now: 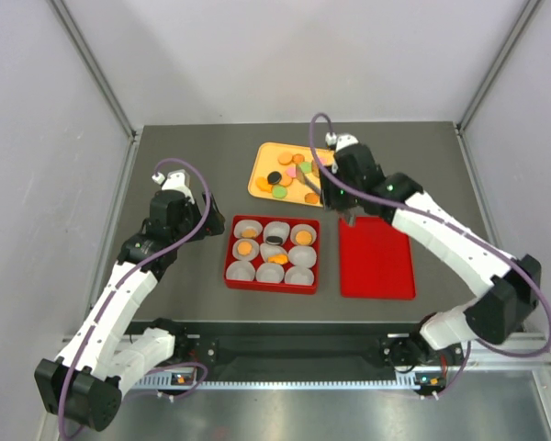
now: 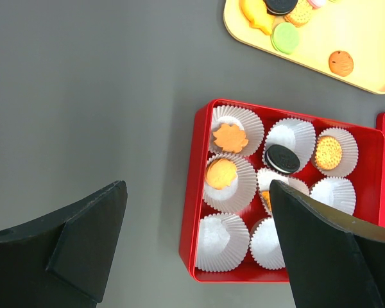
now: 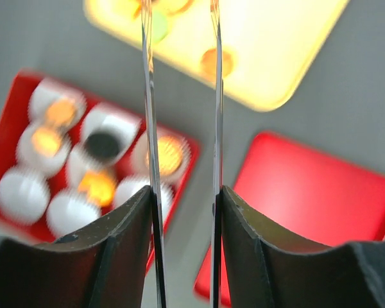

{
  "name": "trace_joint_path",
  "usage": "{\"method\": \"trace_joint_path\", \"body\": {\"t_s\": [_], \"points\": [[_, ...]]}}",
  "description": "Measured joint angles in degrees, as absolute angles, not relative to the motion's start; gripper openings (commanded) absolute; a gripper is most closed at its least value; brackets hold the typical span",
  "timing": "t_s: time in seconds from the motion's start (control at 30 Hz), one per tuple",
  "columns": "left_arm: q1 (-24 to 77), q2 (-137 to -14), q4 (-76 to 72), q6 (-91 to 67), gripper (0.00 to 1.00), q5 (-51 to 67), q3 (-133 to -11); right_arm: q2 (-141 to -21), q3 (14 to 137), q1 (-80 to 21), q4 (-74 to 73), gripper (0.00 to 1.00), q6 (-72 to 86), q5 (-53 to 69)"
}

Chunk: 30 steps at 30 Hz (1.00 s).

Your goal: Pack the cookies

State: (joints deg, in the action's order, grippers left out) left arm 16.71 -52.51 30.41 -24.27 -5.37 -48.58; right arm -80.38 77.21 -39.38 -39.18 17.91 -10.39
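Observation:
Several cookies (image 1: 289, 170), orange, pink, green and black, lie on the yellow tray (image 1: 257, 184). The red box (image 1: 229, 253) holds white paper cups; some carry a cookie: an orange one (image 2: 230, 137), another orange one (image 2: 221, 173), a black one (image 2: 283, 158) and a speckled one (image 2: 328, 153). My right gripper (image 1: 338, 188) is shut on metal tongs (image 1: 309, 186) whose blades (image 3: 149, 96) stand apart and reach over the tray (image 3: 289, 51), near an orange cookie (image 3: 206, 62); their tips are out of the wrist view. My left gripper (image 2: 197, 192) hangs open above the box's left rim (image 2: 191, 212), holding nothing.
A flat red lid (image 1: 376, 257) lies right of the box, under the right arm. Several cups in the box's near row (image 2: 222, 239) hold nothing. Grey walls close in the table on the left, right and back.

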Motion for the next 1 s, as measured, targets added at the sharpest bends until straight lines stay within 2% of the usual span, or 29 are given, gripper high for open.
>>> {"method": "trace_joint_path", "body": {"t_s": [0.17,0.43,1.0], "points": [[16.62,-52.51,30.44,-24.27,0.97,-5.34,-48.58,-91.96,83.77,-32.49,-37.43,0.43,15.92,-9.96],[16.62,-52.53,30.41,-24.27,0.97,-5.34,-48.58,-106.59,94.02,-28.18,-37.23,0.44,13.96,-11.11],[16.58,-53.04,30.41,-24.27,0.97,-5.34,-48.56,-117.36,100.95,-26.57,-36.32,0.43,13.04,-12.56]]}}
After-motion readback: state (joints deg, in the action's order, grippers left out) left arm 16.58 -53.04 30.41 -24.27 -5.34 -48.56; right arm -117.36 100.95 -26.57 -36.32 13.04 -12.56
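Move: Out on the yellow tray, the right-hand pink cookie lies about 16 cm ahead of the right hand, 2 cm to its right and some 14 cm below. The green cookie by it sits 4 cm to its left, another pink one 7 cm left and 3 cm nearer the robot, a brown one 11 cm nearer and 3 cm left. From the left hand the pink cookie is roughly 20 cm ahead, 27 cm right and 11 cm lower. Sweeping forward about 16 cm over the near edge of the tray, the right hand sinks some 11 cm as it goes and drifts slightly right, slowing to a near stop above the right-hand pink cookie. The wrist turns roughly 10 degrees clockwise and its left side dips; the empty fingers stay a little under half open, and no touch on the cookie can be made out. ##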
